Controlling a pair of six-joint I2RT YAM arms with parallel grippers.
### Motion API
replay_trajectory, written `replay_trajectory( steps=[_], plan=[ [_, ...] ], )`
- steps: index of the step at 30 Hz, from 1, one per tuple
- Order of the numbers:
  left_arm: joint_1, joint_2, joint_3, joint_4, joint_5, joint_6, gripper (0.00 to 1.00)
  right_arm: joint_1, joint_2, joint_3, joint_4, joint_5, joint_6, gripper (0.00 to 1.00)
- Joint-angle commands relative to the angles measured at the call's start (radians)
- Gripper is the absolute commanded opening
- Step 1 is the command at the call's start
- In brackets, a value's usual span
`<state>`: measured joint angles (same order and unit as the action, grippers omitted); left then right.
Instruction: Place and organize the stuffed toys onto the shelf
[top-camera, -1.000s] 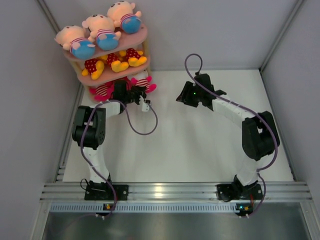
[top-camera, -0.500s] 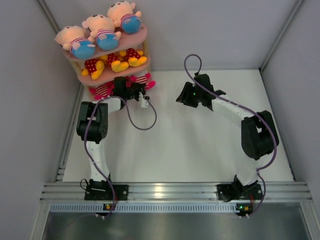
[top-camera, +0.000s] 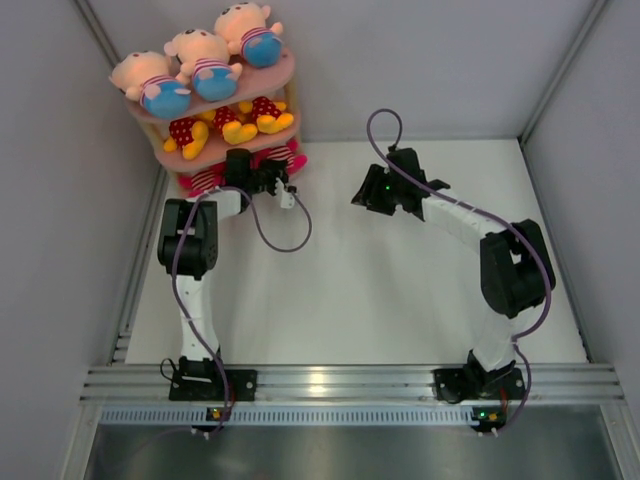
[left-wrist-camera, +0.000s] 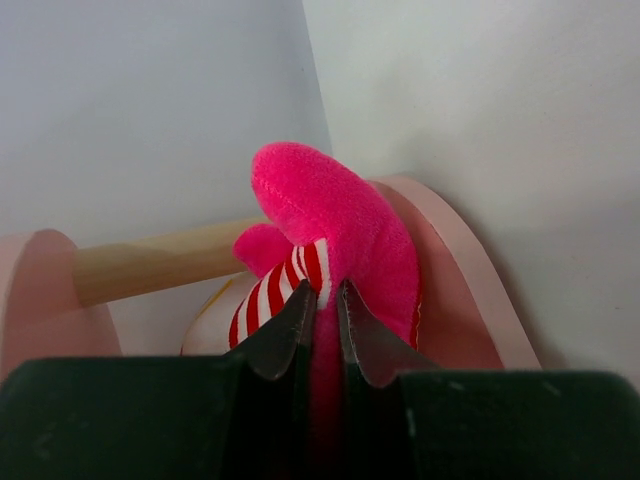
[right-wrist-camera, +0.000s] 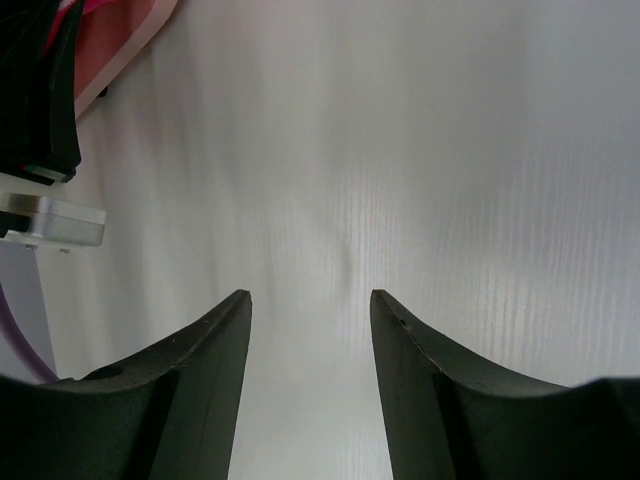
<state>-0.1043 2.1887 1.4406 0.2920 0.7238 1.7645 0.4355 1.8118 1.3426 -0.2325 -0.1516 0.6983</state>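
The pink shelf stands in the far left corner. Three boy dolls lie on its top board and red dotted toys with yellow feet on the middle one. A pink striped doll lies on the bottom tier. My left gripper is at that tier's right side, shut on another pink striped doll. In the left wrist view the jaws pinch pink plush of the doll, in front of a wooden post and the pink board. My right gripper hangs open over bare table, its fingertips holding nothing.
Grey walls close in the table at the left, back and right. The left arm's white wrist camera and purple cable sit just in front of the shelf. In the right wrist view, the shelf's bottom board and the left arm show at top left.
My left gripper has moved up and left toward the shelf with the pink doll, which now sits further under the middle board. The right arm has barely moved.
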Motion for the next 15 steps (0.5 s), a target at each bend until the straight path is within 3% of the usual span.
replay_trajectory(
  steps=[1, 4, 5, 7, 8, 9, 11, 15],
  plan=[
    [0.009, 0.014, 0.053, 0.053, 0.029, 0.015, 0.0, -0.006, 0.0, 0.05, 0.013, 0.001, -0.017, 0.52],
    [0.011, -0.004, 0.021, 0.053, 0.037, 0.033, 0.02, -0.006, -0.003, 0.049, 0.013, 0.004, -0.017, 0.52],
    [0.011, -0.01, 0.011, 0.053, 0.04, 0.038, 0.07, -0.004, -0.002, 0.049, 0.015, 0.004, -0.017, 0.52],
    [0.011, -0.033, -0.02, 0.053, 0.04, 0.041, 0.22, -0.006, 0.0, 0.053, 0.015, 0.001, -0.017, 0.52],
    [0.011, -0.041, -0.031, 0.053, 0.042, 0.041, 0.45, -0.004, -0.002, 0.055, 0.015, 0.001, -0.017, 0.52],
    [0.011, -0.046, -0.043, 0.052, 0.04, 0.033, 0.55, -0.004, -0.002, 0.055, 0.015, 0.001, -0.017, 0.53],
    [0.011, -0.06, -0.054, 0.052, 0.031, 0.033, 0.69, -0.001, -0.005, 0.055, 0.013, 0.0, -0.017, 0.53],
    [0.011, -0.092, -0.092, 0.052, 0.035, 0.049, 0.78, 0.0, -0.017, 0.046, 0.013, 0.003, -0.019, 0.53]
  ],
)
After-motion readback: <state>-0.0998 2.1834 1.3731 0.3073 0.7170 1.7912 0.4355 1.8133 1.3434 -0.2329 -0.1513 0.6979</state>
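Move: The pink toy, already on the bottom shelf with one limb pinched in the left fingers, has its middle about 5 cm ahead of the left hand and 1 cm to its left, roughly level. The next pink toy on that shelf sits some 9 cm left and 2 cm ahead; a yellow toy on the middle shelf is about 4 cm ahead, 2 cm left and 14 cm higher. From the right hand, the held toy lies around 12 cm ahead and 20 cm left, slightly lower. The pink toy's limb is let go at its place on the bottom shelf: the left hand first holds nearly still, then its fingers spread from a narrow grip to about three-quarters open. While they part, the hand sinks some 2 cm and eases back about 1.5 cm, away from the toy's body, with hardly any wrist turn. ##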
